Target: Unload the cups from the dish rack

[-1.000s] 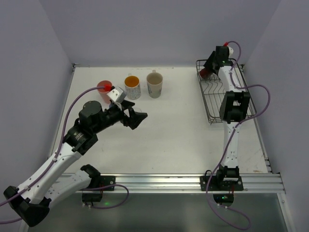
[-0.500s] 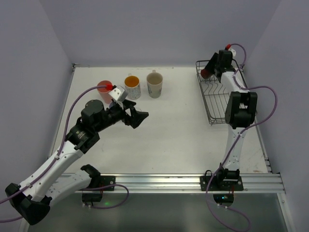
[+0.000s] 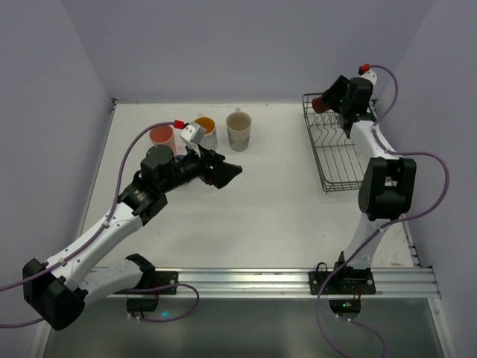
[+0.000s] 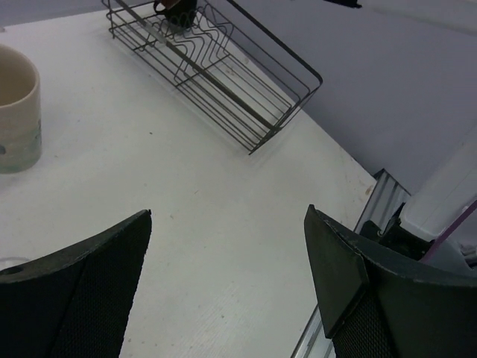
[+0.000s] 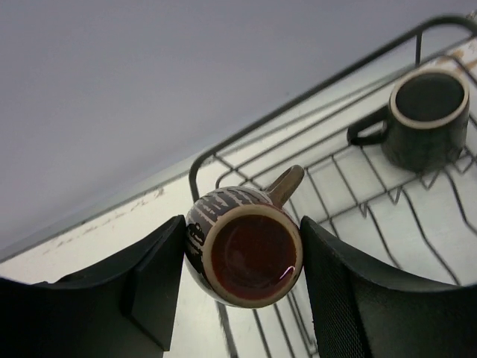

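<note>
My right gripper [image 5: 244, 221] is shut on a dark brown striped mug [image 5: 252, 259], its mouth facing the camera and its handle pointing up and right. In the top view that gripper [image 3: 329, 98] holds the mug [image 3: 318, 99] above the far end of the dish rack [image 3: 339, 165]. A second dark mug [image 5: 426, 119] stands in the rack [image 5: 350, 168]. My left gripper [image 3: 225, 174] hangs open and empty over the table's middle. Behind it on the table stand a salmon-red tumbler [image 3: 161, 136], a white mug with orange inside [image 3: 205, 127] and a cream mug [image 3: 238, 129].
In the left wrist view the cream mug [image 4: 15, 112] is at the left, the rack [image 4: 223, 82] lies ahead, and bare table shows between the open fingers [image 4: 97, 276]. The rack sits against the right wall, and the metal rail [image 3: 283, 282] runs along the near edge.
The right gripper has risen from the rack's far end with the brown mug in it. The left arm has swung right, toward the table's middle, still open.
</note>
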You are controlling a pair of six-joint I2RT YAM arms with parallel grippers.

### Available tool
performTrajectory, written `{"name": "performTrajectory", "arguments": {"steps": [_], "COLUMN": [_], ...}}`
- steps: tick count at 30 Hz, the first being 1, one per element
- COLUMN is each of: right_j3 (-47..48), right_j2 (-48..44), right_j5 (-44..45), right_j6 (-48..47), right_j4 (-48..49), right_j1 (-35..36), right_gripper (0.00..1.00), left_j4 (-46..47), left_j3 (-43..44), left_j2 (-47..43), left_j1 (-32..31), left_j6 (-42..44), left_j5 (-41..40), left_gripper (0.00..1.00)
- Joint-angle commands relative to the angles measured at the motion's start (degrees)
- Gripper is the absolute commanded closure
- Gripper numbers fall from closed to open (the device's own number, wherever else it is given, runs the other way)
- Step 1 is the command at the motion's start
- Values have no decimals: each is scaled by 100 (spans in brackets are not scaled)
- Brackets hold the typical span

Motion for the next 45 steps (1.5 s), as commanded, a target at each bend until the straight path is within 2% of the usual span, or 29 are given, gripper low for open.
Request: {"name": "performTrajectory", "arguments": {"steps": [1, 6, 10, 15, 18, 28, 33, 39, 42, 43, 45], "right_j3": [-806, -2842, -4099, -5621, -6150, -6503, -6486, -6381, -6380, -6406, -6459], "right_j2": [-1092, -2602, -3412, -4065, -4285, -4628, -4505, -4162, -4039, -4004, -3934], "right_j5": [-483, -1310, -2214, -3366, -3779, -3851, -3781, -3798, -3798, -3790, -3781], "right_j6": [513, 1524, 2341, 3492, 3959, 4267, 4338, 4452, 4505, 4531, 4566], "right_j4": [891, 2007, 2815, 4142, 4776, 5207, 5322, 5541, 5594, 5655, 5699], "right_j1": [-48, -31, -22, 83, 206, 707, 848, 1181, 1287, 1314, 1332], "right_gripper": [59, 60, 60, 60, 60, 60, 59, 59, 59, 59, 59], "left_j4": [1111, 2217, 2510, 2703, 2800, 2669, 2536, 2835, 2958, 2958, 2958], "left_j3": [135, 162, 547, 1048, 1277, 1217, 1129, 1199, 1155, 1146, 1137], "left_j2": [413, 1109, 1933, 2647, 2964, 3193, 3123, 3359, 3351, 3334, 3290], "left_j1": [-26, -79, -123, -149, -193, -360, -386, -501, -518, -510, -518], "left_j6": [-822, -1386, -1633, -1773, -1870, -2011, -1985, -2090, -2099, -2090, -2064], "left_j5": [445, 692, 772, 1026, 1053, 868, 719, 1026, 965, 939, 825], "left_gripper": [14, 16, 20, 23, 26, 36, 41, 44, 56, 66, 76]}}
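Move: Just above the far end of the rack, the right hand already holds the brown cup, about 36 cm ahead of the left hand, 38 cm to its right and 8 cm below it. So the left gripper, where the cup is going, lies some 36 cm back, 38 cm left and 8 cm above the right hand. The black cup sits 3 cm ahead, 12 cm right and 13 cm below the right hand. From the left hand, the cream cup is about 27 cm ahead, 4 cm right; the clear glass 11 cm ahead, 9 cm left; both some 25 cm below. Keeping its grip on the brown cup, the right hand swings it quickly some 27 cm back and 20 cm left towards the left gripper, turning counter-clockwise and rolling its left side up, about 65 degrees in all. The left hand reaches about 12 cm right, 5 cm forward and slightly down to meet the cup, then closes from wide open to pinch the cup's wall at the rim, one finger inside the mouth. ##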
